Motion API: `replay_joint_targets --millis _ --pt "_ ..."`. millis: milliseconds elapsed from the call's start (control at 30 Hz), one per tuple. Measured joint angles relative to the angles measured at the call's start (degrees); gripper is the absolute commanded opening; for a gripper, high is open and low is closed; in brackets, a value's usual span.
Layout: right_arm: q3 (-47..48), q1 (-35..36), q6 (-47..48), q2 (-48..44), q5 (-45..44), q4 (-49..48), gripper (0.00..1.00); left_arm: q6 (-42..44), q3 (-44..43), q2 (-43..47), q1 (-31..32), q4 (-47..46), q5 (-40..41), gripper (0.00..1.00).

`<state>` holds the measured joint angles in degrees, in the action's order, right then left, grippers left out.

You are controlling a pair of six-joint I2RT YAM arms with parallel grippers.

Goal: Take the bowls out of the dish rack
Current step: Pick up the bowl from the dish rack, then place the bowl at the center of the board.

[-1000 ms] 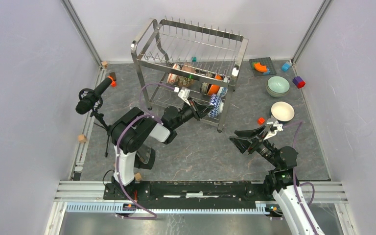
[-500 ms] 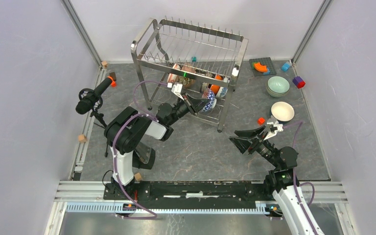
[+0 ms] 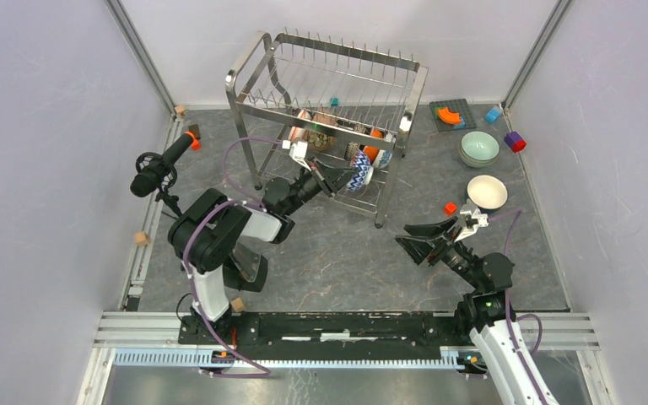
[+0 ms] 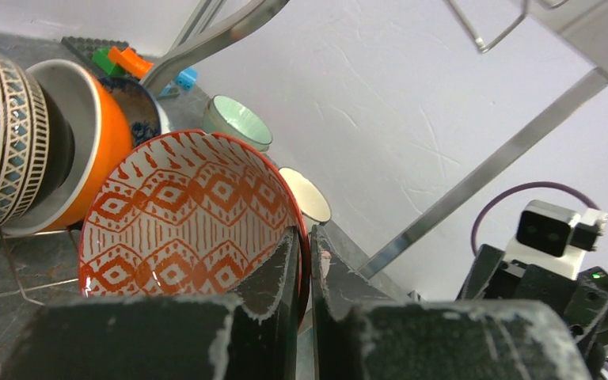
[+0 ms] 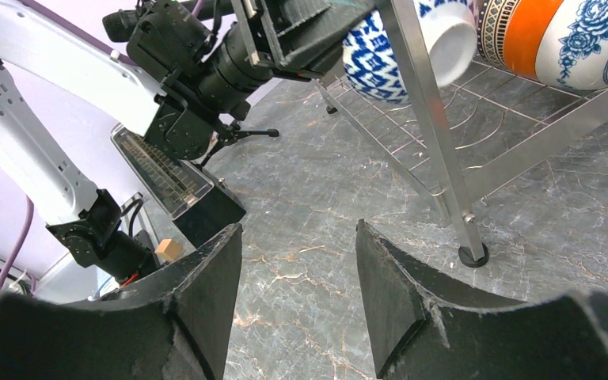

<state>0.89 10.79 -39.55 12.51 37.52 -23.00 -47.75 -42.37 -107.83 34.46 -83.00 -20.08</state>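
My left gripper is shut on the rim of a bowl, red-patterned inside and blue-and-white outside. It holds that bowl tilted at the front of the lower tier of the steel dish rack, with the left gripper reaching in from the left. An orange bowl and a banded bowl stand on edge behind it. A pale green bowl and a cream bowl sit on the table to the right. My right gripper is open over bare table, near the rack's front right leg.
A microphone on a small stand is at the left. Toy blocks, a dark studded plate and a small red block lie at the right. Walls close in on three sides.
The left gripper has tightened on the patterned bowl's rim and drawn it a little leftwards and out of its slot. The right arm has not moved.
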Motion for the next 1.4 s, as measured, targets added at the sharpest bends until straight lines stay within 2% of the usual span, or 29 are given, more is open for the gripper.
replay_joint_targets --millis 233,600,733,867,1200,1400 --pt "0.0 0.0 1.9 -0.1 -0.1 2.3 0.61 -1.9 3.3 6.3 0.0 -0.3 0.2 0.02" --pt "1.4 0.6 9.9 0.4 -3.1 14.9 0.6 -4.2 16.1 18.1 0.5 1.2 2.6 0.02" --pt "3.3 0.6 10.5 0.6 -4.3 16.4 0.61 -1.9 17.6 26.9 3.0 9.5 4.6 0.02" --pt "4.5 0.6 10.5 0.6 -5.2 17.3 0.61 3.8 16.5 34.9 7.7 19.2 6.1 0.02" --pt "7.7 0.7 11.2 0.6 -6.4 21.6 0.6 15.3 13.7 41.6 16.5 37.8 11.7 0.02" --pt "11.3 0.7 12.5 0.6 -7.2 27.1 0.61 23.9 11.1 48.5 25.2 52.1 17.9 0.02"
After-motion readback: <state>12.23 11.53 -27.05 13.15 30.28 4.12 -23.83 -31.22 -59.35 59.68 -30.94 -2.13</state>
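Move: The bowl is already pinched by its rim in my left hand, its middle about 3 cm right and 2 cm ahead. The clear table before the rack, where I carry it, lies some 19 cm straight back and 18 cm below. The rack's near right foot is about 11 cm back, 8 right, 18 down; the orange bowl is 6 ahead, 6 right, 7 down. From my right hand that clear spot lies roughly 14 cm left, 3 back and 16 down. I draw my left hand back about 18 cm, out through the rack's open front, rising some 4 cm overall and swinging a few centimetres left before coming back right. My fingers keep their pinch on the rim; late on, my wrist rolls about 20 degrees, bringing them from slightly raised to near level. My open, empty right hand dips about 4 cm, then mostly climbs back, turning some 15 degrees. ##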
